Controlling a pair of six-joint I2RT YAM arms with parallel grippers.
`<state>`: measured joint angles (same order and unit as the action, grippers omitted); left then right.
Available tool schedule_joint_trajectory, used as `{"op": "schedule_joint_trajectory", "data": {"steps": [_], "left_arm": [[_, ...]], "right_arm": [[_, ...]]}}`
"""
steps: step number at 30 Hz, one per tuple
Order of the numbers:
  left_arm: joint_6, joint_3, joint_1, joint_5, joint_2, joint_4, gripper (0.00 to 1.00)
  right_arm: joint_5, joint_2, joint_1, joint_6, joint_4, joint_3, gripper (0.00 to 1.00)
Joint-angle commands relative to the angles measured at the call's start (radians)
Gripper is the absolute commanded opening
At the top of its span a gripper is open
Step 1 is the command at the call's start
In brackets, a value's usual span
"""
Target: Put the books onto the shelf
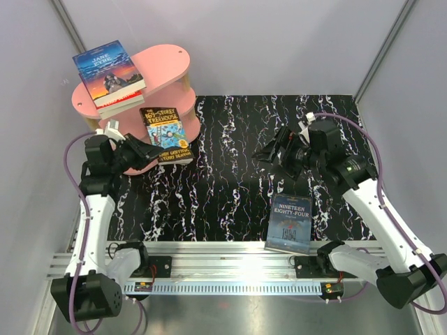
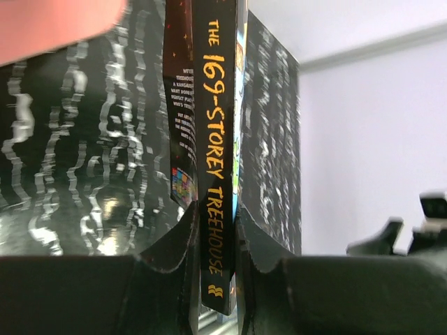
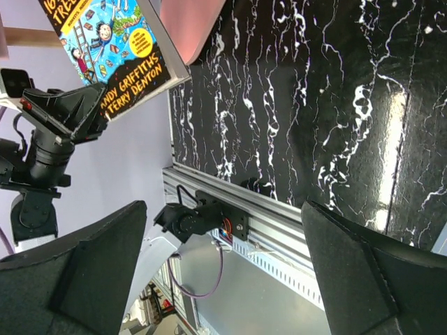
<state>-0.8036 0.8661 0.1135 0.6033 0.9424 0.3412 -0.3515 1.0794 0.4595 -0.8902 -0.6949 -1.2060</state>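
Observation:
My left gripper (image 1: 148, 151) is shut on the blue-yellow Treehouse book (image 1: 166, 134), holding it just in front of the pink shelf (image 1: 167, 66). In the left wrist view the black spine (image 2: 218, 139) of this book stands pinched between the fingers (image 2: 174, 258). A blue "Jane Eyre" (image 1: 108, 70) lies on the shelf's top board, on top of another book. The dark blue "Nineteen Eighty-Four" (image 1: 288, 223) lies flat near the table's front edge. My right gripper (image 1: 269, 150) hangs open over the middle of the table, holding nothing; its wrist view shows the Treehouse book's cover (image 3: 105, 49).
The black marbled mat (image 1: 230, 181) covers the table. A metal rail (image 1: 230, 265) with the arm bases runs along the near edge. Grey walls close in on the left, back and right. The shelf's lower boards (image 1: 150, 164) sit behind the held book.

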Motion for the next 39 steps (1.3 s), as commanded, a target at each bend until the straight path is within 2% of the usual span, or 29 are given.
{"op": "schedule_joint_trajectory", "data": {"steps": [1, 4, 8, 12, 13, 15, 16, 18, 19, 21, 22, 24, 25, 27, 28, 32, 36, 39], "left_arm": [[0.020, 0.030, 0.031, -0.039, -0.021, -0.050, 0.00], [-0.006, 0.016, 0.060, -0.056, -0.011, -0.100, 0.00], [-0.150, -0.001, 0.092, -0.158, -0.022, -0.169, 0.00], [-0.322, -0.048, 0.092, -0.365, -0.074, -0.185, 0.00], [-0.406, -0.061, 0.092, -0.458, -0.095, -0.180, 0.00], [-0.506, -0.116, 0.086, -0.534, -0.114, -0.197, 0.00], [-0.591, -0.140, 0.068, -0.587, -0.117, -0.217, 0.00], [-0.661, -0.167, 0.028, -0.660, -0.113, -0.242, 0.00], [-0.711, -0.167, -0.032, -0.748, -0.105, -0.238, 0.00], [-0.750, -0.136, -0.096, -0.838, -0.068, -0.223, 0.02], [-0.788, -0.119, -0.160, -0.914, -0.050, -0.200, 0.07], [-0.824, -0.052, -0.221, -0.983, 0.017, -0.167, 0.14], [-0.868, -0.029, -0.269, -1.052, 0.036, -0.138, 0.22], [-0.940, 0.005, -0.314, -1.128, 0.091, -0.096, 0.31], [-1.016, 0.032, -0.345, -1.187, 0.116, -0.070, 0.44], [-1.105, 0.123, -0.380, -1.238, 0.225, -0.038, 0.53], [-1.160, 0.201, -0.411, -1.280, 0.314, 0.002, 0.71], [-1.158, 0.214, -0.413, -1.245, 0.375, -0.076, 0.77]], "right_arm": [[-0.006, -0.044, -0.001, 0.014, -0.005, -0.001, 1.00], [-0.015, -0.044, -0.002, 0.014, -0.008, 0.014, 1.00], [-0.027, -0.042, -0.001, 0.010, 0.000, 0.040, 1.00], [-0.043, -0.032, -0.001, 0.011, 0.003, 0.052, 1.00], [-0.044, -0.030, -0.001, 0.013, 0.003, 0.052, 1.00], [-0.046, -0.027, -0.001, 0.019, -0.006, 0.057, 1.00], [-0.046, -0.026, -0.001, 0.022, -0.009, 0.059, 1.00], [-0.047, -0.029, -0.002, 0.027, -0.014, 0.065, 1.00], [-0.046, -0.030, -0.001, 0.028, -0.015, 0.068, 1.00], [-0.044, -0.030, -0.001, 0.030, -0.020, 0.075, 1.00], [-0.044, -0.032, -0.002, 0.030, -0.018, 0.077, 1.00], [-0.044, -0.033, -0.001, 0.030, -0.020, 0.080, 1.00], [-0.041, -0.033, -0.001, 0.030, -0.021, 0.080, 1.00], [-0.038, -0.033, -0.001, 0.030, -0.028, 0.077, 1.00], [-0.035, -0.032, -0.001, 0.031, -0.029, 0.074, 1.00], [-0.021, -0.039, -0.002, 0.042, -0.054, 0.065, 1.00], [-0.004, -0.047, -0.002, 0.056, -0.087, 0.057, 1.00], [0.003, -0.055, -0.002, 0.062, -0.104, 0.060, 1.00]]}}
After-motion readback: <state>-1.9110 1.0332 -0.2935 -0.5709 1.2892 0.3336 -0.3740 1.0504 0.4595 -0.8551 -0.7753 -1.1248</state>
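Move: The left gripper holds The 169-Storey Treehouse by its spine. The shelf's middle board, where the book goes, is centred about 13 cm ahead, 5 cm to the left and 4 cm lower; the stack topped by Jane Eyre sits roughly 14 cm ahead, 11 cm left and 12 cm up. From the empty right hand, Nineteen Eighty-Four lies some 10 cm back, 8 cm right and 27 cm below, the middle board about 17 cm ahead, 38 cm left and 7 cm lower. Swing the left gripper left about 8 cm, turning the held Treehouse book counter-clockwise, then curve forward and back to the right so that it enters beneath the top board, some 60 degrees of turn in all, the hand's left side dipping. Still driving forward, spread the fingers wide and let go of the spine. Ease the open right hand down about 4 cm and slightly back, towards Nineteen Eighty-Four. ##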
